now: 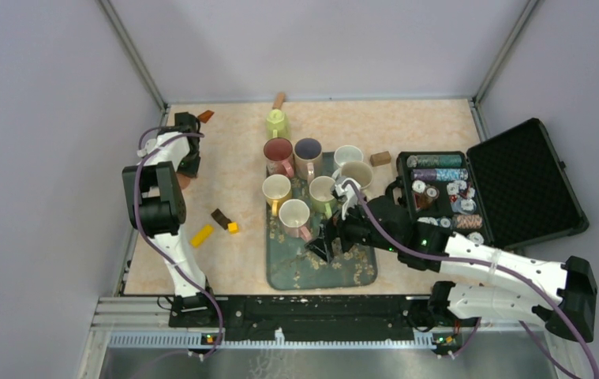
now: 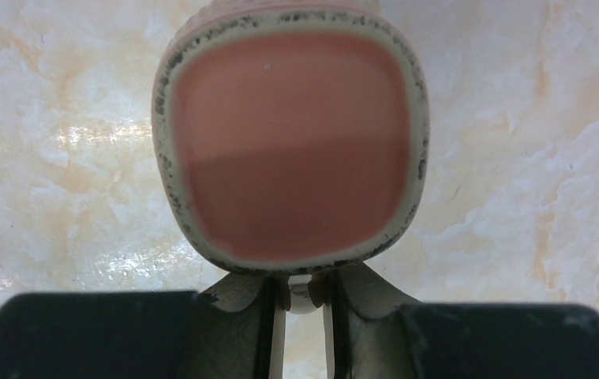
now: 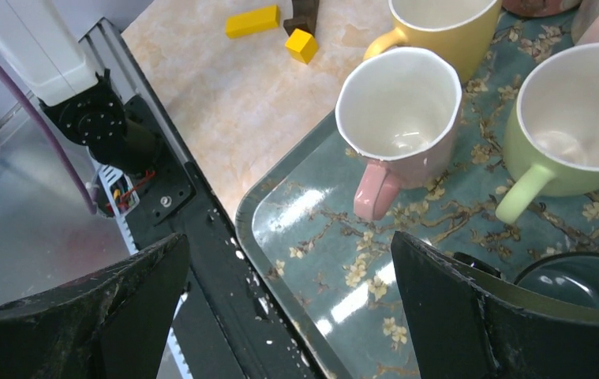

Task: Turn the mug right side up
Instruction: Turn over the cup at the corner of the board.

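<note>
The mug fills the left wrist view. It stands on the marble table with a flat pink end, ringed by a speckled cream edge, facing up at the camera. My left gripper has its fingers pressed on either side of the mug's pale handle, just below the body. In the top view that gripper is at the far left of the table, and only a reddish bit of the mug shows under it. My right gripper hangs open over the middle of the tray with nothing between its fingers.
A teal flowered tray carries several upright mugs, among them a pink one, a green one and a yellow one. Yellow blocks lie left of the tray. An open black case of chips sits at the right.
</note>
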`<state>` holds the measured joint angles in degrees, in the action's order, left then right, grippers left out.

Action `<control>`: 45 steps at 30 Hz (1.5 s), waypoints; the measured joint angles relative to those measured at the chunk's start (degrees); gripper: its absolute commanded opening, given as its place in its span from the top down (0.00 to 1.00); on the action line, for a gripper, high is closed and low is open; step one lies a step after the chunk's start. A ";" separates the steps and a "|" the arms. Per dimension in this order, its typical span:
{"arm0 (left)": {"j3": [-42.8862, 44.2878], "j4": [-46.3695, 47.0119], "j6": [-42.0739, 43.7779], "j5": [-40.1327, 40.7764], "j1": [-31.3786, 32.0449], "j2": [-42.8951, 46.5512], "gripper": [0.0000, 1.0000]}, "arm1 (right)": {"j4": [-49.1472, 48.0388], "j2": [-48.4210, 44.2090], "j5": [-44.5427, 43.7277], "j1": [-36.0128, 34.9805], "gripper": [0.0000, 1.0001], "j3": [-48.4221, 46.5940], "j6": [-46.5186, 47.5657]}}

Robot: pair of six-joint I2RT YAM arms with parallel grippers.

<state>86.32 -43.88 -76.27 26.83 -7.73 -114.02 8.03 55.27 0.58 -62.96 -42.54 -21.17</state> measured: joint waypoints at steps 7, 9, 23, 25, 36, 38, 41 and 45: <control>-1.66 2.10 3.26 -1.42 -0.07 1.07 1.00 | 1.31 3.52 -0.09 0.52 0.01 -3.45 -0.11; -1.86 2.38 4.98 -2.25 -0.11 1.38 1.00 | 1.44 3.85 -0.07 0.52 0.01 -4.02 -0.11; -6.78 4.94 13.64 -11.52 -0.11 7.32 1.00 | 0.83 6.56 1.62 1.40 0.01 -7.37 -3.50; -7.48 5.14 14.62 -12.79 -0.11 8.48 1.00 | 0.42 7.17 2.36 1.66 0.01 -8.17 -4.17; -9.40 8.66 19.96 -19.63 -0.11 17.27 1.00 | -4.07 12.79 9.62 8.70 0.01 -12.50 -10.29; -9.73 9.33 20.81 -21.05 -0.11 18.49 1.00 | -6.01 14.21 11.65 10.60 0.01 -12.81 -12.11; -10.21 10.38 22.10 -23.65 -0.11 20.35 1.00 | -7.61 16.85 13.92 12.33 0.01 -14.01 -14.12; -10.93 11.54 22.88 -27.61 -0.11 22.84 1.00 | -9.03 20.44 15.98 13.27 0.01 -17.14 -15.54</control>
<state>75.40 -32.34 -53.39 -0.78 -7.84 -91.18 -0.99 75.70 16.56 -49.69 -59.68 -36.71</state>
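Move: The terracotta mug stands upside down, its handle already in the left fingers, its middle some 5 cm left of that hand and 2 cm back, about level. From the hand, the orange wedge lies about 15 cm ahead and 4 right, the dark arch block 18 back and 9 right. From the right hand, that mug lies about 43 cm left, 27 ahead, 16 lower; the pink mug 7 left, 10 ahead. The terracotta mug, kept pinched by its handle, is carried by the left hand slowly rightward and then up as well, about 11 cm up and 8 right in all, while the wrist turns some 35 degrees clockwise and the fingers tip up towards forward. The right hand, wide open, moves forward, left and up towards it, coming over the pink mug. ##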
